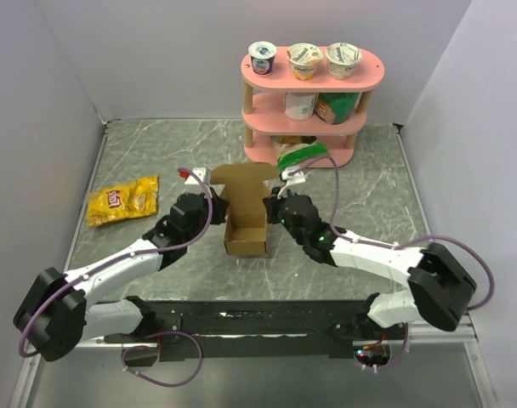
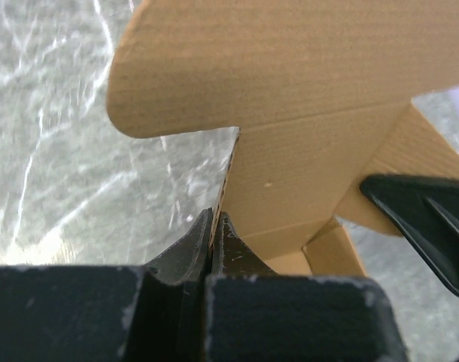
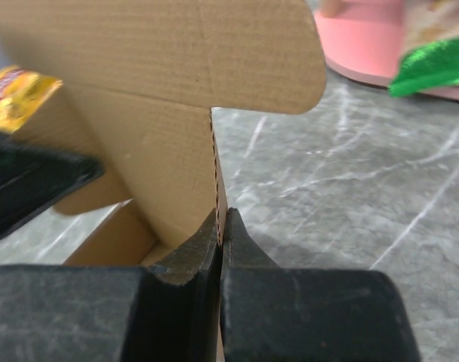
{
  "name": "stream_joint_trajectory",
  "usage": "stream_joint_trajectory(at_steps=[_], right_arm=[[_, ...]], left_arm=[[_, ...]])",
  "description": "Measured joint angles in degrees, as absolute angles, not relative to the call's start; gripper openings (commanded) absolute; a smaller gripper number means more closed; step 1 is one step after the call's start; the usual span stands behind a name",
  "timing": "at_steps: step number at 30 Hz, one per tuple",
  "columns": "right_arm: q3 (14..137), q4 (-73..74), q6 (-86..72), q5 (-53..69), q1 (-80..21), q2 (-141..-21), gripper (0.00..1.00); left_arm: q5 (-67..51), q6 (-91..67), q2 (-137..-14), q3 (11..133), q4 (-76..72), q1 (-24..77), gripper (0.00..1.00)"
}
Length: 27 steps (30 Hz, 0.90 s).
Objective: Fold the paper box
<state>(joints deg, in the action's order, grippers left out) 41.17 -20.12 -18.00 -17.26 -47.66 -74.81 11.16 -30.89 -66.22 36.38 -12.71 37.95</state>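
The paper box (image 1: 246,217) of plain brown cardboard stands half formed in the middle of the table, its walls up and a wide lid flap (image 1: 243,176) rising at the back. My left gripper (image 1: 214,212) is shut on the left edge of the box's raised lid, pinching it between both fingers. On the opposite side my right gripper (image 1: 275,212) is shut on the lid's right edge. In each wrist view the card edge runs straight up from between the closed black fingers (image 2: 214,230) (image 3: 220,230), and the other gripper shows as a dark shape across the box.
A yellow snack bag (image 1: 122,201) lies at the left of the table. A pink three-tier shelf (image 1: 312,76) with cups stands at the back, a green packet (image 1: 301,157) at its base. Grey walls close in the table on three sides.
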Motion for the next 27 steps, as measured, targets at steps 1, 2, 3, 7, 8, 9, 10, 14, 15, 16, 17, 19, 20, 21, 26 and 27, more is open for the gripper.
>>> stream_joint_trajectory(at_steps=[1, 2, 3, 7, 8, 9, 10, 14, 15, 16, 17, 19, 20, 21, 26, 27], right_arm=[[40.64, -21.76, -18.33, -19.31, -48.29, -76.09, 0.00], [40.05, -23.31, -18.55, -21.12, -48.84, -77.69, 0.00], [39.68, -24.40, -18.63, -22.63, -49.28, -79.15, 0.00], [38.28, -28.47, -18.79, -27.99, -51.20, -84.77, 0.00], [38.17, -28.97, -18.70, -28.99, -51.64, -85.65, 0.00], [38.17, -29.56, -18.59, -30.13, -52.12, -86.54, 0.00], [38.17, -30.11, -18.63, -31.27, -52.53, -87.35, 0.00], [38.24, -30.72, -19.33, -34.02, -53.45, -88.55, 0.23], [38.24, -30.70, -19.68, -34.48, -53.63, -88.55, 0.29], [38.24, -30.81, -20.10, -34.74, -53.78, -88.55, 0.40], [38.22, -30.92, -20.49, -34.76, -53.91, -88.55, 0.47], [38.11, -31.18, -20.91, -34.54, -54.26, -88.42, 0.70], [37.82, -31.42, -20.99, -34.28, -54.41, -88.14, 0.81], [37.04, -31.64, -20.88, -33.87, -54.63, -87.29, 0.92], [33.19, -26.52, -22.02, -33.54, -55.00, -76.29, 1.00], [32.25, -25.47, -21.82, -33.34, -54.83, -72.79, 1.00]], left_arm=[[12.14, -30.89, -66.52, 35.24, -14.06, 38.48, 0.01], [13.13, -30.87, -67.05, 33.85, -15.84, 39.09, 0.01], [13.80, -30.76, -67.72, 32.60, -17.34, 39.64, 0.01], [16.56, -30.02, -71.18, 28.97, -22.90, 41.76, 0.01], [17.30, -29.61, -72.12, 28.21, -24.40, 42.24, 0.01], [17.91, -29.28, -72.79, 27.77, -25.47, 42.50, 0.01], [18.48, -29.06, -73.49, 27.29, -27.00, 42.70, 0.01], [20.10, -28.08, -75.29, 26.13, -30.98, 43.35, 0.01], [20.51, -27.81, -75.64, 25.82, -32.03, 43.51, 0.01], [20.73, -27.64, -75.94, 25.47, -33.04, 43.57, 0.01], [20.78, -27.46, -76.23, 25.10, -34.11, 43.66, 0.01], [20.73, -26.59, -76.66, 24.53, -36.03, 43.86, 0.01], [20.64, -26.13, -76.71, 24.34, -36.62, 43.94, 0.01], [20.21, -25.28, -76.73, 23.92, -37.63, 44.05, 0.01], [16.45, -20.12, -75.53, 21.58, -41.47, 44.14, 0.01], [15.18, -18.65, -74.87, 21.34, -41.58, 44.16, 0.01]])
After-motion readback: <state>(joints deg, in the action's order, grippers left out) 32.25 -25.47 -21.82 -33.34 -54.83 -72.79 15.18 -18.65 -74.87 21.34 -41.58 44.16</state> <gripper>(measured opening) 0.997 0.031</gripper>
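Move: Between my two hands I still hold the open box by the side edges of its upright back panel. The tray's middle lies about 6 cm to the right of my left hand, 4 cm back and 8 cm below. From my right hand it is about 6 cm left, 4 cm back and 9 cm below. The panel's top flap is about 6 cm left of my right hand, 4 cm ahead and 5 cm above; the green bag is some 22 cm ahead, 8 cm right and 15 cm lower. I bring both hands down together by about 7 cm, still pinching the panel's edges, to set the box on the table. Once down, my right fingers open wide off their edge, and that hand backs away towards me and to the right, rising about 4 cm. My left hand keeps its pinch, easing slightly back and right as its fingers tip up some 10 degrees. ##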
